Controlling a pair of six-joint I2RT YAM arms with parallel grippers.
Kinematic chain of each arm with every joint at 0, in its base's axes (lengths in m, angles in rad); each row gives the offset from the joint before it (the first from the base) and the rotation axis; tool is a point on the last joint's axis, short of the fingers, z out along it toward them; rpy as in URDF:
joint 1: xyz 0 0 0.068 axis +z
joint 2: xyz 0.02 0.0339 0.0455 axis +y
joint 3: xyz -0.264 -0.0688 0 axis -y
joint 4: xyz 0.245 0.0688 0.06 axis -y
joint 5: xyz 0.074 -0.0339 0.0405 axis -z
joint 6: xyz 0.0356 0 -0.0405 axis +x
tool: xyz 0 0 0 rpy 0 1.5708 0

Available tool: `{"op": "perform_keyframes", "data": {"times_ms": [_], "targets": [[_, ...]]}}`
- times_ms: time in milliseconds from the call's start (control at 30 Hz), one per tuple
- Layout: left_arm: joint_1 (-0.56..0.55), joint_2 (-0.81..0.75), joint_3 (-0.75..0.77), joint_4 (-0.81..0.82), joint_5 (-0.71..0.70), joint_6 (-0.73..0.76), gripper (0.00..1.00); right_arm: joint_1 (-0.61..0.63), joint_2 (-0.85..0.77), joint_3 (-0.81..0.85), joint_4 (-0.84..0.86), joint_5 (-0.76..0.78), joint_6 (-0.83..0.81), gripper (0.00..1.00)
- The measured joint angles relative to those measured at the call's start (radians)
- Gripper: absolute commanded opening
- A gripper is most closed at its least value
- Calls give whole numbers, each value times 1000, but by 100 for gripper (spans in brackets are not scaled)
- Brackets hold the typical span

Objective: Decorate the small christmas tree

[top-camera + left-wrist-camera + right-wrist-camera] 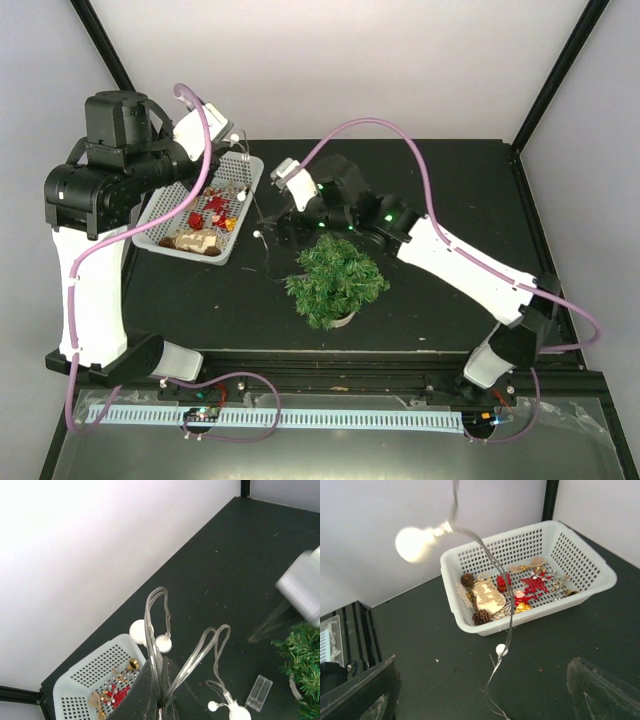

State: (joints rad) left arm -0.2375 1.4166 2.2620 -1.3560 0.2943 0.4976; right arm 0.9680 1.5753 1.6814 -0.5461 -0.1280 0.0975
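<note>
The small christmas tree [335,280] stands in its cream pot in the middle of the black table, and its needles show at the right edge of the left wrist view [305,655]. A clear light string with white bulbs [163,643] is bunched in loops in my left gripper [164,669], which is shut on the wire above the basket's far end [233,140]. The string hangs down in front of my right gripper [482,700], one bulb [412,544] high up and a small one [501,650] low. The right gripper's fingers [605,695] stand wide apart, touching nothing, just left of the tree [272,222].
A white perforated basket [160,215] at the back left holds a red star, gold bell, pine cones and a wooden sign [492,597]. A small clear plastic box [260,692] lies on the table near the tree. The backdrop wall and black frame posts stand close behind.
</note>
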Motion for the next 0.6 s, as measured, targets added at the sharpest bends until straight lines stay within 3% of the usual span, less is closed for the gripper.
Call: {"op": "perform_keyframes", "data": {"times_ms": [467, 533, 600], "targets": [[-20, -1, 19, 22, -11, -9, 2, 1, 209, 149, 14, -30, -3, 91], [-20, -1, 19, 22, -11, -9, 2, 1, 234, 174, 21, -16, 2, 85], [-21, -3, 19, 22, -11, -9, 2, 0, 256, 190, 34, -1, 8, 71]]}}
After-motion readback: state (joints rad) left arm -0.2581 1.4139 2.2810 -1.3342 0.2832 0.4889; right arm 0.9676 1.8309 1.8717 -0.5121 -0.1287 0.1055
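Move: The hanging strand of the light string is the right hand's aim, some 6 cm to its left, 4 cm ahead and 3 cm below. It hangs almost straight under the left hand, roughly 14 cm down, 2 cm back and 1 cm to the right. From the right hand the christmas tree stands about 13 cm to the right, 3 cm back and 24 cm lower; the white basket lies some 24 cm left, 21 cm ahead and 31 cm down. The left fingers keep their pinch on the light string, raising it about 1 cm and then holding still high up. Meanwhile the right hand, fingers spread wide, reaches roughly 5 cm left and 4 cm forward to the hanging strand, dropping 3 cm early on, then running level; its fingers only begin to narrow at the very end. ##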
